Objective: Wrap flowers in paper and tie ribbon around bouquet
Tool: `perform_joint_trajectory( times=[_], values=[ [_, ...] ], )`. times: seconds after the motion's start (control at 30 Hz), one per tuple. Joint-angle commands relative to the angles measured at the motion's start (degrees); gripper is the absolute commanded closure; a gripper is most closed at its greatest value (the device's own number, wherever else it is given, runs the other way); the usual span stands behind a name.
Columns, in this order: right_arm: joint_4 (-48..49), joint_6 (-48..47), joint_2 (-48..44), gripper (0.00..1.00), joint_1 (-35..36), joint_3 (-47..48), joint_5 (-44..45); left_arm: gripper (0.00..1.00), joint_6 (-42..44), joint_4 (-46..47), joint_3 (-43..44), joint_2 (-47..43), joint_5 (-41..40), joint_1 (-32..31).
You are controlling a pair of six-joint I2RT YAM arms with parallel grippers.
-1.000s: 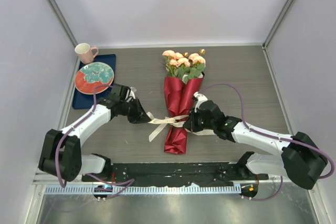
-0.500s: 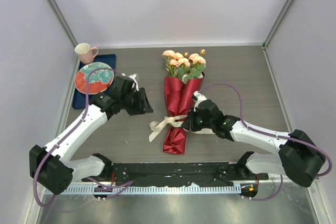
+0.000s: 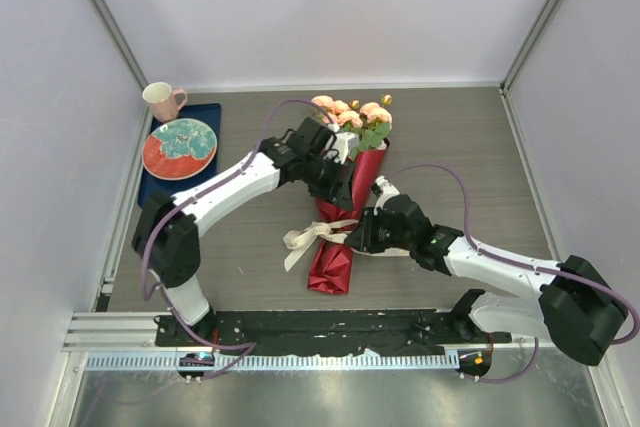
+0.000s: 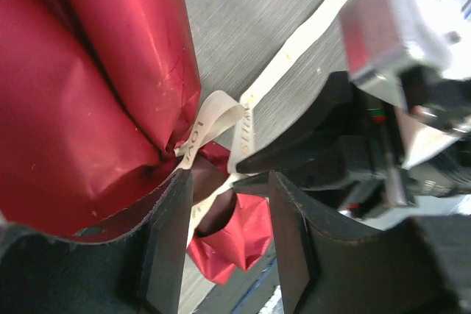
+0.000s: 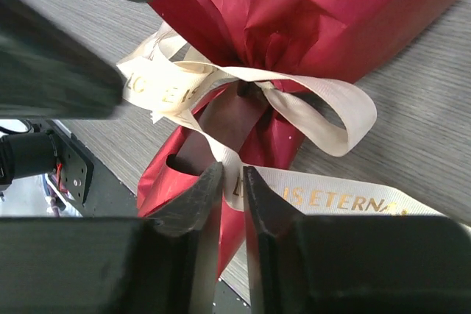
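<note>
The bouquet lies on the table, pink-peach flowers (image 3: 350,117) at the far end and the red paper (image 3: 333,265) coned round the stems. The cream ribbon (image 3: 300,239) is knotted at the cone's waist, with loops trailing left. My left gripper (image 3: 342,192) hovers over the upper cone. In the left wrist view it (image 4: 229,211) is open, with the red paper, the ribbon (image 4: 221,115) and my right gripper beyond it. My right gripper (image 3: 358,237) sits at the knot. Its jaws (image 5: 233,185) stand narrowly open, a strand of ribbon (image 5: 331,108) running through the gap in front of the paper (image 5: 294,12).
A patterned red plate (image 3: 180,147) rests on a dark blue tray (image 3: 207,111) at the back left, with a pink mug (image 3: 160,100) behind it. White walls close in both sides. A black rail (image 3: 330,327) runs along the near edge.
My left arm let go of the ribbon end, opened and swung right from the table's left side to over the bouquet. My right jaws went from shut to slightly parted at the knot.
</note>
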Motion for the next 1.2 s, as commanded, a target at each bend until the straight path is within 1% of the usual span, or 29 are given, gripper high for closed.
perform_joint_trajectory(
  times=[0.0,0.03,0.07,0.17,0.27,0.37,0.5,0.67,0.9,1.0,1.03,1.13,1.17],
  values=[
    [2.95,0.77,-2.65,0.81,0.18,-1.13,-0.65,0.5,9.93,-6.68,6.25,5.02,-0.12,-3.04],
    [3.21,0.77,-2.91,0.94,0.27,-1.31,-0.91,0.5,10.64,-7.03,6.44,5.72,-0.21,-4.0],
    [3.64,0.94,-3.09,1.0,0.18,-1.57,-1.18,0.51,10.99,-6.51,6.35,6.51,-0.91,-4.27],
    [5.14,1.64,-4.23,1.0,0.27,-2.8,-1.7,0.53,12.22,-5.63,5.56,7.13,-2.66,-4.8],
    [5.41,1.82,-5.11,1.0,0.27,-3.42,-1.44,0.56,13.19,-5.72,4.95,7.66,-2.06,-4.71],
    [5.32,1.73,-5.29,1.0,0.27,-3.51,-1.36,0.56,13.37,-5.54,3.89,8.19,-1.61,-4.71],
    [5.32,1.65,-5.02,1.0,0.27,-3.33,-1.44,0.55,13.28,-5.19,3.1,9.07,-4.24,-4.71],
    [5.49,1.65,-4.67,1.0,0.27,-3.33,-1.88,0.52,14.15,-3.43,2.4,9.33,-4.95,-4.63],
    [5.06,1.91,-5.29,1.0,0.27,-3.42,-1.62,0.53,14.33,-4.58,2.75,11.88,-5.84,-4.36],
    [4.88,2.43,-5.55,1.0,0.27,-3.34,-0.57,0.64,14.16,-5.1,2.23,11.71,-6.01,-4.27],
    [4.88,2.87,-5.38,1.0,0.18,-3.33,-0.39,0.72,13.9,-4.93,2.05,11.45,-6.01,-4.27],
    [4.88,5.16,-4.59,1.0,0.09,-2.81,-1.0,0.82,12.67,-4.14,2.13,8.73,-5.05,-4.36],
    [5.75,5.95,-4.58,1.0,0.18,-2.98,-1.18,0.84,12.23,-3.18,2.05,7.67,-5.13,-4.36]
  ],
)
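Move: The upright ribbon loop at the bouquet's neck lies almost straight below the left gripper, about 9 cm down and 2 cm back. The left ribbon bunch lies roughly 10 cm left and 5 cm back of that gripper, 11 cm lower; the right gripper's tips are some 6 cm back, level sideways and about 9 cm lower. The right gripper's open fingers straddle the ribbon strip right at their tips; the loop stands about 4 cm ahead of them. Lower the left gripper about 9 cm onto the ribbon loop, easing slightly back, while steepening its fingers some 15 degrees and turning them a little clockwise. Keep them half open until down, then narrow them around the loop. Meanwhile shut the right fingers on the ribbon strip, draw them back barely 1 cm, lift slightly and hold there. ##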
